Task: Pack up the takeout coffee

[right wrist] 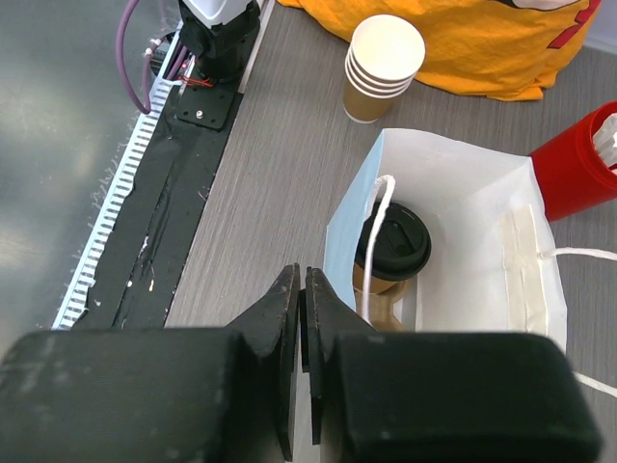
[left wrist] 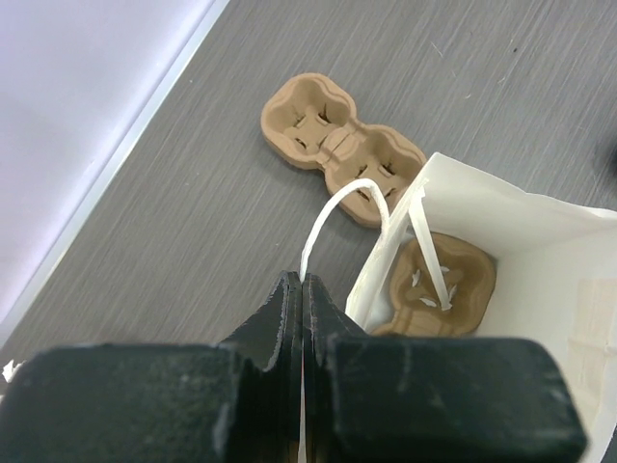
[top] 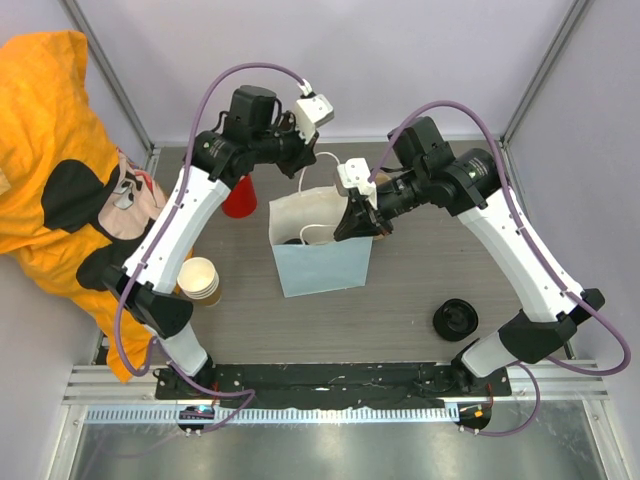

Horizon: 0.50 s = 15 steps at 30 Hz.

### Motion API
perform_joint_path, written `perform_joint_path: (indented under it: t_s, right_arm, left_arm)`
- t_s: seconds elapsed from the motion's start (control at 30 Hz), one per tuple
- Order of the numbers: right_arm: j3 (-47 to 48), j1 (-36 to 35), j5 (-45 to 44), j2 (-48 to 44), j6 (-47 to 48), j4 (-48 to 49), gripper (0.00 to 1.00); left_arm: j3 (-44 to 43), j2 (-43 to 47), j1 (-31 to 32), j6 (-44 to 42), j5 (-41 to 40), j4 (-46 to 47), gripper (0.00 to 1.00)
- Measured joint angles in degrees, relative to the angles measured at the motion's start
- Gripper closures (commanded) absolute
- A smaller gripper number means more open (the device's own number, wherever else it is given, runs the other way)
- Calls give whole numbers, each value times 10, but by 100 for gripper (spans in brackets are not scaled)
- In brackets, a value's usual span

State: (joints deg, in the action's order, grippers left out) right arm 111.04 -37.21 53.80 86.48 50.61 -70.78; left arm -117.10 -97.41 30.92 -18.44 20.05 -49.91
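Observation:
The takeout coffee (right wrist: pixel 393 241), a tan cup with a black lid, stands inside the pale blue paper bag (right wrist: pixel 352 222) on a brown cardboard carrier (left wrist: pixel 439 285). From above, only its lid (top: pixel 293 240) shows inside the bag (top: pixel 325 265). My left gripper (left wrist: pixel 303 280) is shut on the bag's white far handle (left wrist: pixel 337 207) and holds it up behind the bag (top: pixel 303 172). The right gripper (right wrist: pixel 301 272) hangs shut just above the bag's right rim (top: pixel 352 228), with nothing visibly held. The bag's other handle (right wrist: pixel 376 241) droops across the cup.
A second cardboard carrier (left wrist: pixel 337 145) lies on the table by the bag's back right corner. A stack of lidless paper cups (top: pixel 199 280) stands at the left and a red cup (top: pixel 240 197) at the back left. A loose black lid (top: pixel 455 319) lies at the right. An orange cloth (top: pixel 50 150) covers the left edge.

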Motion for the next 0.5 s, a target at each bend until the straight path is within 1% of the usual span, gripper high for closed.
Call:
perform_joint_path:
  t_s: [0.13, 0.23, 0.33, 0.37, 0.43, 0.47, 0.5]
  right_arm:
    - [3, -1, -8, 0, -5, 0, 87]
    - [13, -1, -14, 0, -12, 2, 85]
    - [19, -1, -22, 0, -17, 7, 74]
    - [19, -1, -25, 0, -19, 9, 63]
    - [19, -1, -35, 0, -27, 12, 52]
    - [19, -1, -43, 0, -28, 14, 41]
    - [19, -1, -52, 0, -30, 16, 35]
  left_arm:
    - [-15, -10, 4, 0, -2, 0, 100]
    - [-24, -19, 8, 1, -2, 3, 100]
    - [-28, -26, 13, 2, -1, 4, 99]
    - [-28, -27, 14, 3, -2, 4, 92]
    - [-28, -28, 15, 3, -2, 4, 75]
    - [-28, -28, 16, 2, -5, 4, 62]
    - [-28, -28, 16, 2, -8, 5, 55]
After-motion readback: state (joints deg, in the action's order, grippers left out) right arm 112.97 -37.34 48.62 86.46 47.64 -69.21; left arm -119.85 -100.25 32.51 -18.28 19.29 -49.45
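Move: The bag's far handle is already at my left fingertips, the middle of its loop about 2 cm to the right. The bag's body centres some 9 cm back, 2 cm right and 17 cm below; the drink carrier lies about 15 cm right, 5 cm ahead, on the table. My right hand is at the near rim, with the near handle's middle about 5 cm left and 1 cm ahead, and the black-lidded cup roughly 13 cm left, 8 cm ahead, 20 cm down. My right fingers, barely parted, open to nearly half around the bag's near rim by its handle, as that hand eases up and forward about 1.5 cm over the opening and turns slightly clockwise. My left hand draws the far handle about 1.5 cm to the right, then starts opening its fingers, the loop still between them. ##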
